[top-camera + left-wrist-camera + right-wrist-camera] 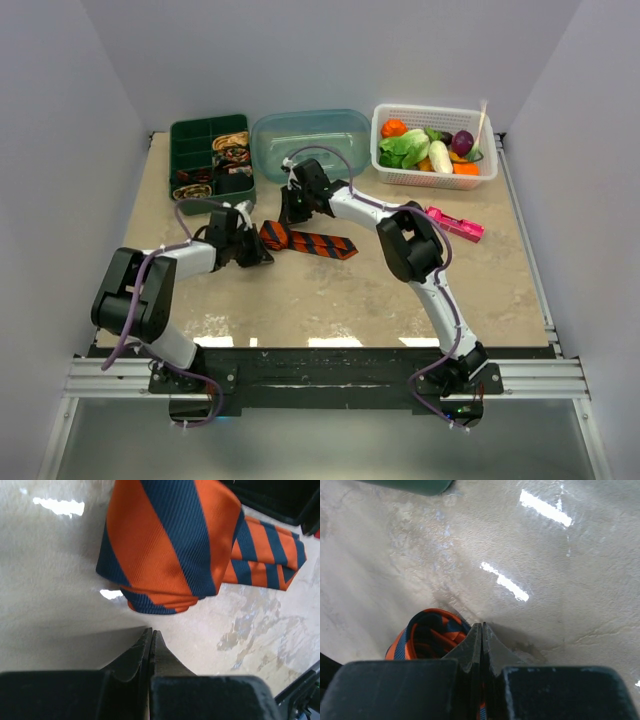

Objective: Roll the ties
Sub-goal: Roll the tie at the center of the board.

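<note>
The orange tie [310, 243] with dark diagonal stripes lies on the table between the two arms, its left end folded over. In the left wrist view the folded tie [170, 545] lies just ahead of my left gripper [151, 631]. That gripper [262, 255] is shut with nothing between its fingers. My right gripper [291, 214] stands over the tie's left end, tips down on the table. In the right wrist view a loop of the tie [427, 634] bulges to the left of the shut right gripper [482, 626], and orange fabric shows in the slit between the fingers.
A green divided box [190, 135] at the back left holds several small coiled ties [232, 148]. Beside it stand a clear blue tub [310, 122] and a white basket [436, 175] of vegetables. A pink flat gadget [455, 224] lies right of the right arm.
</note>
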{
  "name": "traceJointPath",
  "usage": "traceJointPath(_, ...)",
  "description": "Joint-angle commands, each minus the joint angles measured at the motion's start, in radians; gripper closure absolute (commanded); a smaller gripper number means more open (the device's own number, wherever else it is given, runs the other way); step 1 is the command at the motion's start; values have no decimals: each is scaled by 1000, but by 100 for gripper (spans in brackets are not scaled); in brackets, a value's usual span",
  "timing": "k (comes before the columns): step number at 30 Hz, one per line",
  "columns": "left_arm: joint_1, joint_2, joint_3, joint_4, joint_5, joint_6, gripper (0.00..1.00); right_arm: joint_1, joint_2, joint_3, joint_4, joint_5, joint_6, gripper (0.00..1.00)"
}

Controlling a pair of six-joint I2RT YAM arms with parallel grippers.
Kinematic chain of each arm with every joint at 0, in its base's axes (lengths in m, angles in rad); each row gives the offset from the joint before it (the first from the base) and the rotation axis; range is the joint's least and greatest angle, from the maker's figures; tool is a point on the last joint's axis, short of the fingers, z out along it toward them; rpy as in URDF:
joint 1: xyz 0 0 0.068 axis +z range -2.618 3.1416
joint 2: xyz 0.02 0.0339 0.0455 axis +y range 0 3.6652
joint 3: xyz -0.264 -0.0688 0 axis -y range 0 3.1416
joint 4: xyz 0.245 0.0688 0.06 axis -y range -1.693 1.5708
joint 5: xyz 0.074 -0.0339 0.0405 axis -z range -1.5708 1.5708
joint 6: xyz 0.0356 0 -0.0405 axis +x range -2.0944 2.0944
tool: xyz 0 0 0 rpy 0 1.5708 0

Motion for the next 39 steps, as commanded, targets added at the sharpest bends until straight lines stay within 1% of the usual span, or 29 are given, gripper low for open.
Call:
traceJointPath(1, -11, 44, 41, 66, -21, -4, 100, 7, -19, 22, -10, -22, -18, 100)
traceJointPath(10, -18, 92, 68, 112, -35, -28, 100, 32, -13, 7, -31, -76, -49, 100)
traceJointPath(19, -24, 141, 70, 171, -21, -62, 100, 42, -21, -11, -36, -77, -57, 100)
traceJointPath(21, -24, 141, 62, 166, -20, -59, 100, 36, -22, -5, -50, -51, -60, 100)
traceJointPath(26, -24, 63, 24, 105, -44, -35, 100, 1, -27, 41, -60, -15, -48, 100)
traceJointPath(27, -24, 28, 9, 94, -50, -29, 97, -7, -30, 54, -62, -8, -43, 100)
traceJointPath(28, -24, 9, 3, 80, -57, -27, 88, -16, -34, 59, -59, -4, -43, 100)
traceJointPath(30, -24, -49, -16, 42, -61, -22, 75, -23, -54, 74, -59, 10, -42, 100)
traceJointPath(31, -22, -68, -20, 28, -64, -21, 64, -28, -64, 76, -57, 13, -42, 100)
traceJointPath(32, -22, -86, -25, 5, -64, -19, 58, -30, -85, 78, -60, 19, -43, 100)
traceJointPath(33, -22, -120, -28, -6, -55, -13, 51, -31, -97, 78, -62, 22, -48, 100)
traceJointPath(35, -14, -155, -27, -24, -47, -9, 45, -33, -125, 68, -63, 24, -51, 100)
traceJointPath(36, -8, -189, -27, -64, -37, -2, 40, -33, -157, 50, -63, 28, -51, 100)
traceJointPath(39, 42, -247, -21, -84, -11, 10, 30, -33, -240, -22, -42, 41, -52, 100)
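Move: The rolled part of the tie stands about 6 cm ahead of my left hand and 1 cm to its right, at fingertip height. From my right hand, the rolled part lies some 4 cm back and 3 cm left. The tie's flat tail, at its middle, is about 12 cm right and 4 cm ahead of my left hand; the green box is roughly 25 cm ahead and 14 cm left of that hand. With its fingers shut, my left hand slides level about 3 cm forward at the near end of the tie roll, while my closed right hand eases back some 1.5 cm and slightly left along its far end. Then both part: the left draws back 3 cm, opening well past halfway and rising 3.5 cm; the right, still shut, goes forward and right, then up. ##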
